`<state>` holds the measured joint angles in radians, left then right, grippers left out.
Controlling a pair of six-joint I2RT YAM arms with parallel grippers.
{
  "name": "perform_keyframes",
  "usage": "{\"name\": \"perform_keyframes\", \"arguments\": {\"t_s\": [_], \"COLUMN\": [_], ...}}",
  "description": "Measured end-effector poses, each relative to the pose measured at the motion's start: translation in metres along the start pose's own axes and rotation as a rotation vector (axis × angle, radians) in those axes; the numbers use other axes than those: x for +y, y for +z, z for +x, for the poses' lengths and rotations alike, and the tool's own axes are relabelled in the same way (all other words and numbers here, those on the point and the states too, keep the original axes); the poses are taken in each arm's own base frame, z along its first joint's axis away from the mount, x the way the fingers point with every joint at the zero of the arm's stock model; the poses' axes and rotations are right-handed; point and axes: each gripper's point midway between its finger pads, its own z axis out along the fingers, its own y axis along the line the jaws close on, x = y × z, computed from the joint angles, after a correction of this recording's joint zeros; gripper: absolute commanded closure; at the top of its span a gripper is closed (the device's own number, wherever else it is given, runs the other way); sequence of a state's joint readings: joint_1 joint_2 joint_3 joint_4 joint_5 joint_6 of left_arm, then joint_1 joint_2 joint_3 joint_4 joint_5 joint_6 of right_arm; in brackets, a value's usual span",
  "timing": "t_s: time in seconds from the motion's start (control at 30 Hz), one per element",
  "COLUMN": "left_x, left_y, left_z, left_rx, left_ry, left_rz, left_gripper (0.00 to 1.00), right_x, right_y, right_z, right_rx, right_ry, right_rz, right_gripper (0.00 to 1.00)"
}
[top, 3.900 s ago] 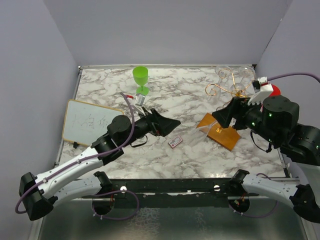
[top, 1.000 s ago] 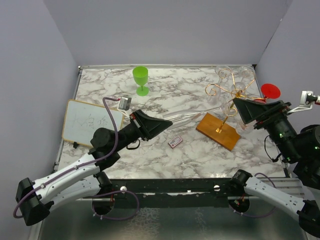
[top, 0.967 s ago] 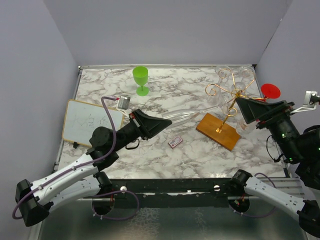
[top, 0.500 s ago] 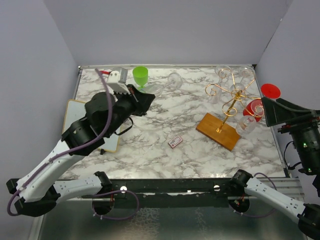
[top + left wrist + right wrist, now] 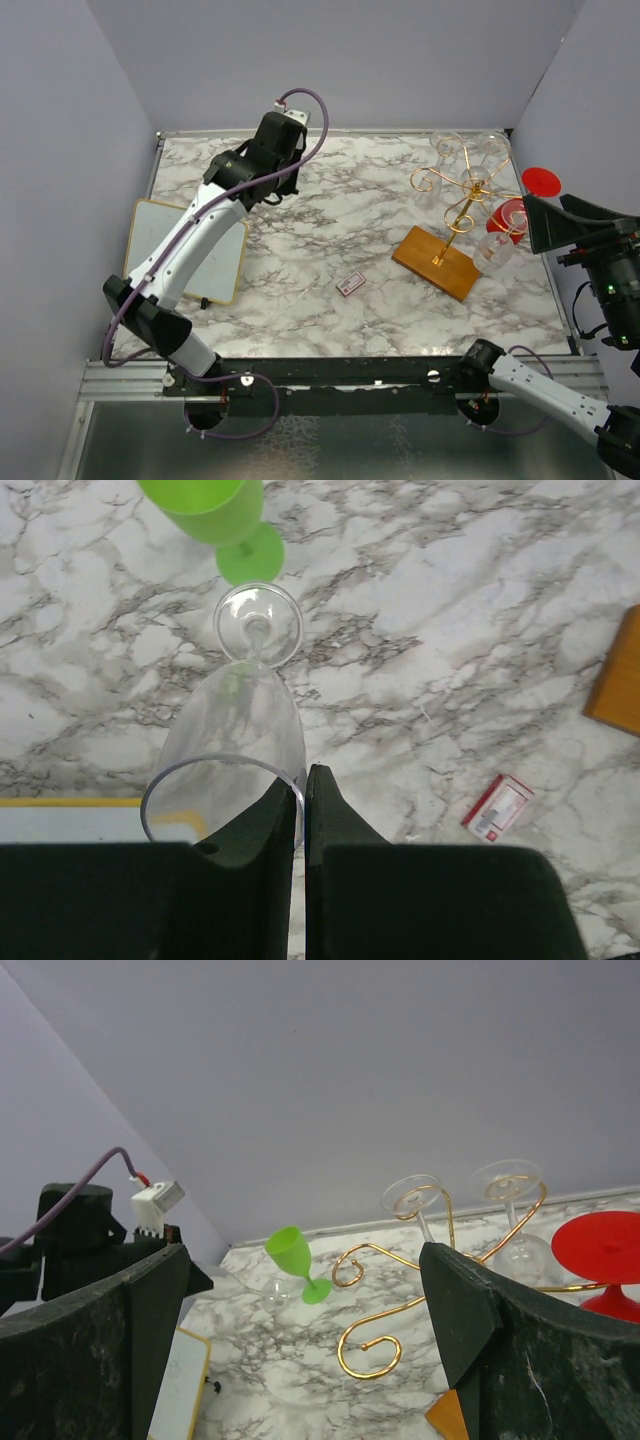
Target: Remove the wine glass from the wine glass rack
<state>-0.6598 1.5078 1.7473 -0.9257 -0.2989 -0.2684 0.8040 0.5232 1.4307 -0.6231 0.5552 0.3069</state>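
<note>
My left gripper [image 5: 303, 775] is shut on the rim of a clear wine glass [image 5: 238, 730], one finger inside the bowl and one outside. The glass's foot [image 5: 258, 623] points down at the marble, just beside the foot of a green goblet [image 5: 248, 555]. From above, the left gripper [image 5: 268, 165] hangs over the table's back, left of centre, and hides both. The wine glass rack [image 5: 465, 190], gold wire on a wooden base [image 5: 437, 262], stands at the right with clear glasses [image 5: 447, 147] hanging from it. My right gripper [image 5: 300, 1340] is open and empty, drawn back to the right of the rack.
A red goblet [image 5: 540, 182] hangs upside down from the rack at the right edge. A whiteboard [image 5: 185, 250] lies at the left and a small box [image 5: 350, 284] in the middle. Grey walls close in the back and sides.
My left arm swung from the table's middle to the back, left of centre, carrying the clear glass and tipping it foot-down by the green goblet. The right arm pulled back right, still open.
</note>
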Motion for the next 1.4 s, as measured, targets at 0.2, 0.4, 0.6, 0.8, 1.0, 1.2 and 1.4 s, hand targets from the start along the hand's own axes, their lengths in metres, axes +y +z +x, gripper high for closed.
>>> {"name": "perform_keyframes", "arguments": {"t_s": [0.2,0.4,0.6,0.8,1.0,1.2,1.4], "left_x": [0.022,0.013,0.016,0.032,0.038,0.039,0.040], "left_y": [0.051,0.083,0.090,0.098,0.111,0.113,0.116], "left_z": [-0.005,0.006,0.013,0.018,0.028,0.029,0.027], "left_rx": [0.117,0.207,0.257,0.299,0.349,0.357,0.355], "left_ry": [0.023,0.039,0.045,0.030,0.022,0.026,0.030], "left_rz": [-0.015,0.015,0.018,0.002,0.007,0.007,0.004], "left_gripper": [1.00,1.00,1.00,1.00,1.00,0.80,0.60], "right_x": [-0.002,-0.003,-0.005,-0.005,-0.006,-0.006,-0.006], "right_y": [-0.001,-0.003,-0.004,-0.003,-0.004,-0.004,-0.003], "right_z": [0.003,0.000,0.003,0.005,0.006,0.007,0.010], "right_rx": [0.020,0.020,0.031,0.037,0.040,0.041,0.047], "right_ry": [-0.037,-0.042,-0.053,-0.063,-0.065,-0.066,-0.070], "right_rz": [0.004,0.004,0.008,0.009,0.010,0.010,0.011], "right_gripper": [0.00,0.00,0.00,0.00,0.01,0.01,0.01]}}
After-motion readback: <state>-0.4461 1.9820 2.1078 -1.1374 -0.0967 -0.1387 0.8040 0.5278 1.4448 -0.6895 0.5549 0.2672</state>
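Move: The clear wine glass, already off the rack and hanging by its rim from the left fingers, is bound for a bare spot of table about 10 cm ahead of the left hand, 5 cm to its left and 30 cm below. The green glass stands some 8 cm straight beyond that spot; the red-white box lies about 10 cm back and 13 cm right of the hand, and the whiteboard's middle some 30 cm to its left. From the right hand the spot is roughly 28 cm ahead, 45 cm left and 50 cm below. The clear glass, still pinched at its rim, is carried about 8 cm forward and 9 cm down by the left hand towards the bare spot on the near side of the green glass, most of the forward part coming first. The wrist tips some 20 degrees further down, bringing the glass upright; once the hand stops sinking, the fingers open to about a third and let go of the rim. ##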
